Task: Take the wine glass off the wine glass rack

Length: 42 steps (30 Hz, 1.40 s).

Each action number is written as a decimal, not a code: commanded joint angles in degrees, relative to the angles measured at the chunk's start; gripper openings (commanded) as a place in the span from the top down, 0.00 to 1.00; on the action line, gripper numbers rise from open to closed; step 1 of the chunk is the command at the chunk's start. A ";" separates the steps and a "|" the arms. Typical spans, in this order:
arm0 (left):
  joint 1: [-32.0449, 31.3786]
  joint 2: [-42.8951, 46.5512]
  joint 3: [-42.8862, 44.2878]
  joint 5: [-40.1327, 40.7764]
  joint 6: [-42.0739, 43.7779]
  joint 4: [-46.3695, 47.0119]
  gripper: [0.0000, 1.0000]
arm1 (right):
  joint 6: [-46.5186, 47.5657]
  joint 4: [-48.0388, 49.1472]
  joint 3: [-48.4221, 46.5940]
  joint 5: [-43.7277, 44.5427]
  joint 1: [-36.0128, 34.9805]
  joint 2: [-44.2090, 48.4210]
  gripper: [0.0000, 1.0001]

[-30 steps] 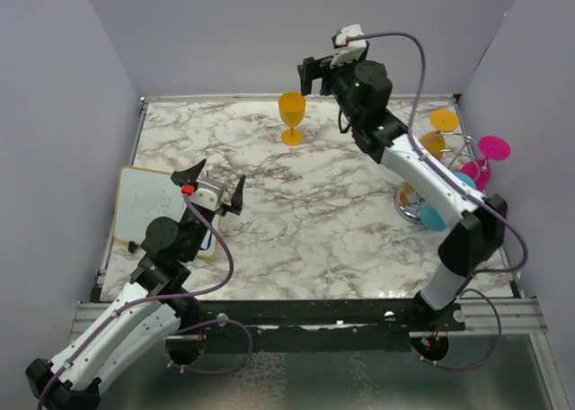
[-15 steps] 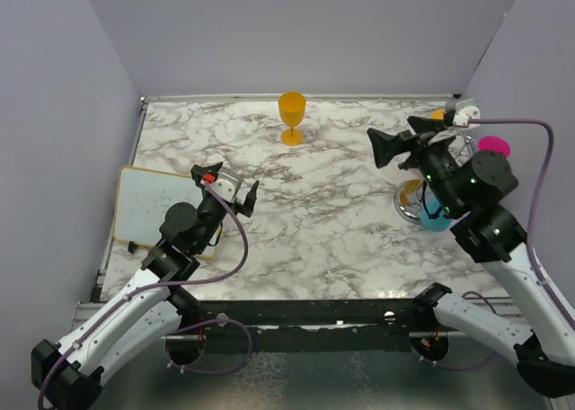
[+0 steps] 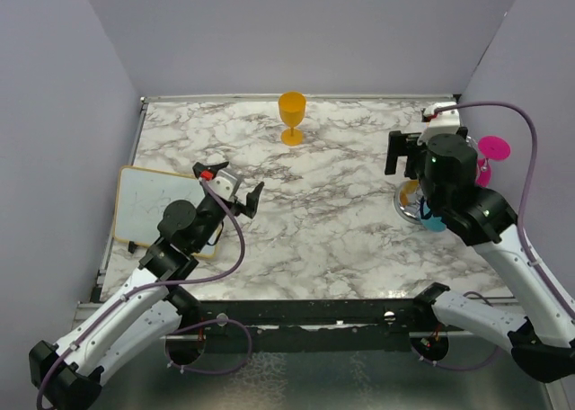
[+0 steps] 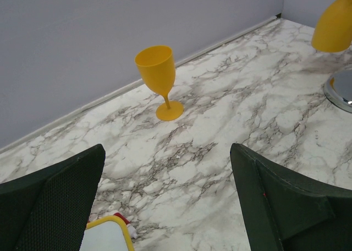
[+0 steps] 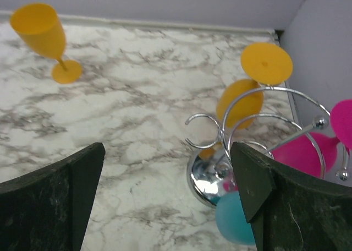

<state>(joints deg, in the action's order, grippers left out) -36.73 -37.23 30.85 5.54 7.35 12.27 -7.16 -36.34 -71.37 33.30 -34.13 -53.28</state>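
The wine glass rack (image 5: 204, 180), shiny silver with a disc base and curved wire arms, stands at the right of the table (image 3: 410, 205). Three wine glasses hang upside down from it: an orange one (image 5: 241, 101), a pink one (image 5: 304, 154) and a teal one (image 5: 235, 222). Another yellow wine glass (image 3: 292, 117) stands upright at the back middle, apart from the rack. My right gripper (image 5: 166, 152) hovers open and empty just left of the rack, above its base. My left gripper (image 3: 231, 183) is open and empty over the left of the table, facing the yellow glass (image 4: 160, 80).
A small whiteboard (image 3: 154, 209) with a yellow frame lies at the left edge, and its corner (image 4: 108, 237) shows below my left gripper. Grey walls close the table at the back and both sides. The rack stands close to the right wall.
My right arm has swung from near the standing yellow glass at the back over to the rack on the right. The left arm crept slightly forward and right.
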 commanded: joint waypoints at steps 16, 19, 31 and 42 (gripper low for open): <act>-5.41 5.83 0.61 3.88 0.26 0.46 0.00 | -9.21 -4.09 0.65 4.64 10.45 -7.07 0.01; -5.92 6.41 0.35 4.03 0.31 0.50 0.00 | -8.78 -3.05 0.46 0.05 11.98 -8.87 0.02; -6.51 6.53 0.30 4.19 0.43 0.51 0.00 | -5.77 -2.06 -0.51 0.32 12.77 -12.87 0.16; -6.69 5.62 0.26 3.80 0.30 0.63 0.00 | -4.22 -3.21 -1.93 1.69 12.96 -16.59 0.30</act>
<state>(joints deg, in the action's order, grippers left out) -43.13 -31.42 30.85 8.47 7.40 11.90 -12.36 -40.32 -70.96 33.87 -21.63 -69.04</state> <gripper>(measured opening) 0.993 0.716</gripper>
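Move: The yellow glass hanging on the rack lies about 17 cm ahead of the right hand, 11 cm right and 6 cm lower. From that hand, the rack's empty hook is 11 cm ahead, 4 cm right and 7 cm down, the cyan glass 5 cm ahead, 9 cm right and 14 cm down. From the left hand, the yellow glass is some 16 cm ahead and 45 cm right, about level. The right sinks about 9 cm, forward-right towards the rack's yellow glass, fingers partly closing; the left retreats, rising. ##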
